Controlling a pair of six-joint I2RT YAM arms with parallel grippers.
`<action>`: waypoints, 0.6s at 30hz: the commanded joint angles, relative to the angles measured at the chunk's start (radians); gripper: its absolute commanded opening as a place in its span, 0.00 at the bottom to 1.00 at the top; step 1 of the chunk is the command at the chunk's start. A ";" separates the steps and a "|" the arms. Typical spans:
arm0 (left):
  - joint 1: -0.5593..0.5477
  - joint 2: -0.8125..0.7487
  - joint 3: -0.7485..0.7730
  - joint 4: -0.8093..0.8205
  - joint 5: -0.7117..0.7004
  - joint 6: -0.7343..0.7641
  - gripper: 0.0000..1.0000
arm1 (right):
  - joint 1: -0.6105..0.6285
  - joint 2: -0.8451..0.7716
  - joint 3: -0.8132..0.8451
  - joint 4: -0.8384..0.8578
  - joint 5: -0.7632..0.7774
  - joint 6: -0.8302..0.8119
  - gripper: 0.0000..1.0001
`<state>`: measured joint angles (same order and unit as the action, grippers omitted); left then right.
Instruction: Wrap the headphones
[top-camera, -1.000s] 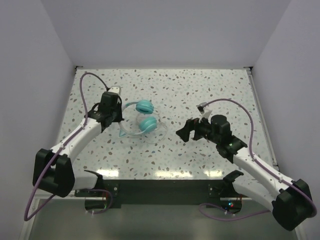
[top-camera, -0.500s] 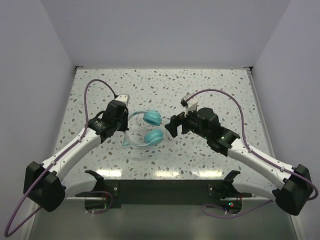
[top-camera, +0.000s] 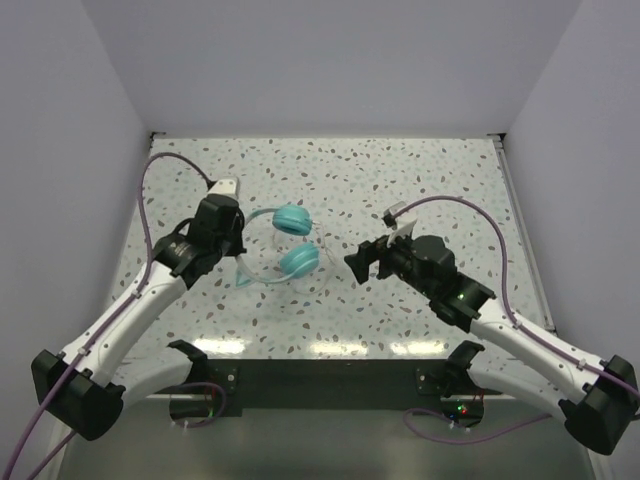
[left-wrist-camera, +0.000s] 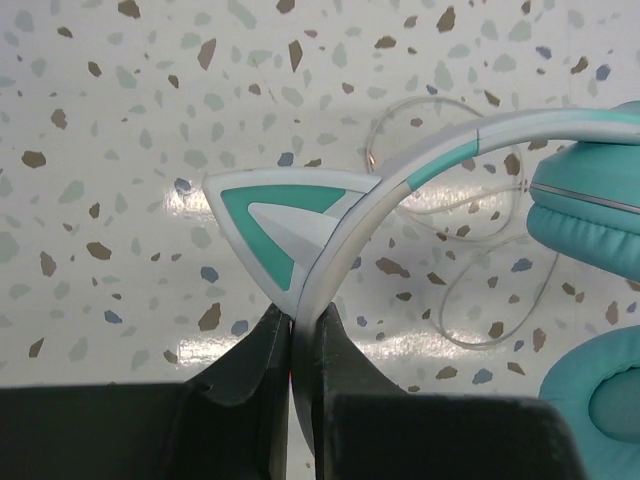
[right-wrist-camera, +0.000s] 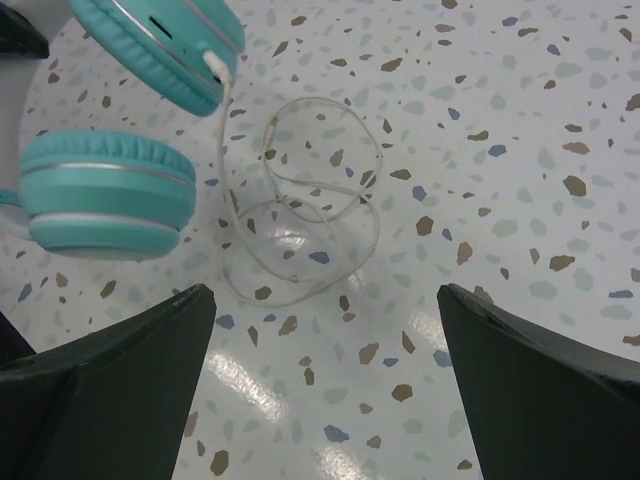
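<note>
The turquoise headphones (top-camera: 296, 261) are held up above the table, left of its middle, with a second earcup (top-camera: 290, 217) just behind. My left gripper (top-camera: 238, 250) is shut on the thin white-and-teal headband (left-wrist-camera: 420, 170), pinched between the jaws in the left wrist view (left-wrist-camera: 303, 320), next to a teal triangular ear piece (left-wrist-camera: 280, 215). The thin whitish cord (right-wrist-camera: 300, 220) lies in loose loops on the table beside the earcups (right-wrist-camera: 110, 190). My right gripper (top-camera: 358, 262) is open just right of the headphones; in its wrist view (right-wrist-camera: 325, 290) nothing is between the fingers and the cord loops lie ahead of it.
The speckled terrazzo table (top-camera: 420, 180) is walled by plain panels at the back and sides. Purple arm cables (top-camera: 160, 170) arch over both arms. A dark bar (top-camera: 330, 375) with the arm mounts runs along the near edge.
The left gripper first drew the headphones to the right, then back left and slightly away. The right gripper came in close to the earcups, then backed off a little to the right, staying open.
</note>
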<state>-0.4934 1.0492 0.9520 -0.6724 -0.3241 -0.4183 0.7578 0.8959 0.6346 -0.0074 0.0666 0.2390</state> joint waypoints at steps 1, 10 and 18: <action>0.001 -0.028 0.178 0.001 -0.036 -0.066 0.00 | 0.000 -0.095 -0.059 0.096 0.075 0.026 0.98; 0.001 0.020 0.537 -0.104 0.002 -0.080 0.00 | 0.000 -0.017 -0.014 0.265 -0.008 0.063 0.96; 0.001 0.098 0.787 -0.147 0.048 -0.114 0.00 | 0.002 0.150 0.000 0.446 -0.105 0.128 0.94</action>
<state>-0.4934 1.1133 1.6238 -0.8383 -0.3199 -0.4778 0.7574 0.9783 0.6006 0.2626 0.0246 0.3229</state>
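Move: The left gripper already pinches the headband. From it, the far ear cup sits about 8 cm ahead and 12 cm right, the near cup 2 cm back and 14 cm right, both slightly lower; the cable coil lies on the table some 6 cm ahead, 17 cm right, 16 cm below. From the open right gripper, the hanging cable is roughly 9 cm ahead, 10 cm left and 8 cm lower. Raise the left gripper quickly, about 23 cm almost straight up, keeping its pinch on the headband and tilting the fingers up some 20 degrees as the headphones leave the coil below. Let the right gripper, still wide open, ease a centimetre right, then swing back left to the side where the cable hangs, rising slightly, with its left side rolling up. ##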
